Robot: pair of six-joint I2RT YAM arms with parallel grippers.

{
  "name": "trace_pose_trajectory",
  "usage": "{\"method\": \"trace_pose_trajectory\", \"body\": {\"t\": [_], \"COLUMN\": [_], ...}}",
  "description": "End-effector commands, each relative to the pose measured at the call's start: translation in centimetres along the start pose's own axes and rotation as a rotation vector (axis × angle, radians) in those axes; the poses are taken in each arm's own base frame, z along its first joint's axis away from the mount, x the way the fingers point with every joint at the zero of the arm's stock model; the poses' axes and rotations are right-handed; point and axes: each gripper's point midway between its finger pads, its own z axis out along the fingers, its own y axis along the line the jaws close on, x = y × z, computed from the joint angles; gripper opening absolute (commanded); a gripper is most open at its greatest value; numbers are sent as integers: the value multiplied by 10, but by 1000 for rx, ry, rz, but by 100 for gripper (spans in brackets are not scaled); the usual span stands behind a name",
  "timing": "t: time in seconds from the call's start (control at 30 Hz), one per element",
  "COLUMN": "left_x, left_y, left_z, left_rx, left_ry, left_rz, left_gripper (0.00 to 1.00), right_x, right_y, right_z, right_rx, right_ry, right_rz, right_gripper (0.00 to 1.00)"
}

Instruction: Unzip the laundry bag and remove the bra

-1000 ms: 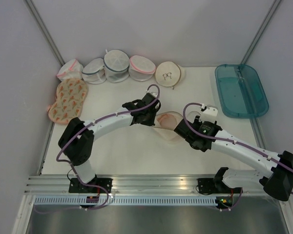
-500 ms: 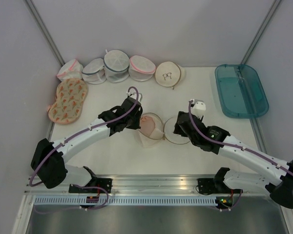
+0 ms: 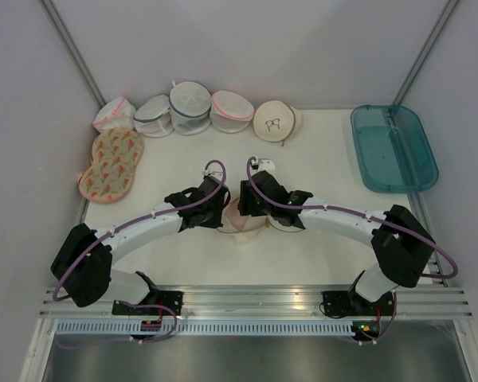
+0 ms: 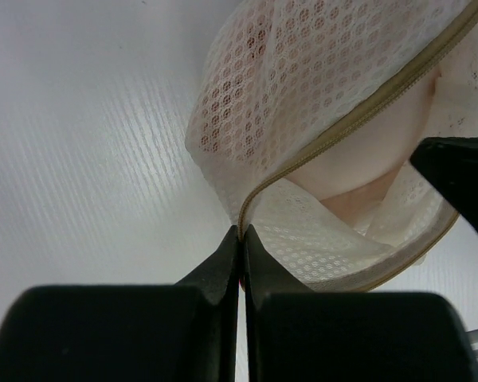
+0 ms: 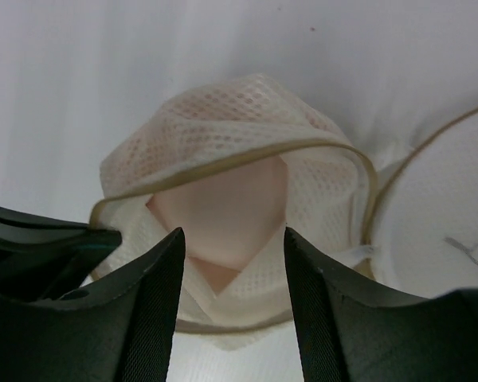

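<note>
The laundry bag (image 3: 240,228), a cream mesh clamshell with a tan zip rim, lies open at mid-table. Its flat half (image 5: 454,231) with grey line marks lies to the right. In the left wrist view my left gripper (image 4: 241,239) is shut on the bag's zip rim (image 4: 358,119) at its near edge. The pale peach bra (image 5: 223,211) shows inside the opening (image 4: 366,151). My right gripper (image 5: 233,235) hovers open just above the bag mouth, one finger on either side of the bra, not touching it. In the top view both grippers, left (image 3: 219,208) and right (image 3: 248,204), meet over the bag.
Along the back stand white mesh bags (image 3: 191,107), two with pink trim (image 3: 232,106), and a second cream dome bag with a bra outline (image 3: 276,121). A flat orange-patterned bag (image 3: 111,163) lies at the left. A teal tray (image 3: 393,147) sits at the right.
The left gripper dragged the bag's edge leftward and the bag came open. The right gripper opened wider and swung left from the bag's right side to over its mouth.
</note>
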Motion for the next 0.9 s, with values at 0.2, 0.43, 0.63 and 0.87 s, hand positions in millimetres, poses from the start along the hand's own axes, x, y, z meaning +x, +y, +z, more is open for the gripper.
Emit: {"method": "trace_pose_trajectory", "body": {"t": [0.2,0.43,0.63,0.87], "left_x": [-5,-11,-16,-17], "left_y": [-4,1,-1,-2], "left_z": [4,2,-3,-8], "left_rx": [10,4,23,38], "left_ry": [-38,-53,-67,-72], "left_rz": [-61,-90,-101,-104], "left_gripper": [2,2,2,2], "right_x": [-4,15,11,5], "right_y": [33,8,-9,-33], "right_z": [38,51,56,68], "right_rx": [-72,97,194,330], "right_ry": [44,77,39,22], "right_rz": [-14,-125,-202,-291], "right_gripper": [55,56,57,62]}}
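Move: The bra lies in the open laundry bag, about 3 cm ahead of the right hand, 1 cm to its left and 6 cm below. The far zipper edge crosses roughly 6 cm ahead, 1 cm left and 4 cm below; the left gripper is some 7 cm left, 1 cm back and 4 cm lower; the bag's lid is about 13 cm right, 1 cm ahead, 8 cm down. From the left hand the bra is 4 cm ahead, 6 cm right and 3 cm below. The left fingers keep their pinch on the bag's left corner, holding the mouth nearly still, while the right hand works its half-open fingers down into it. That hand slides nearly 4 cm left, then sinks about 5.5 cm overall, easing back right and finally forward beneath the far zipper edge towards the bra; its left side rolls down some 20 degrees and the fingers don't close. ##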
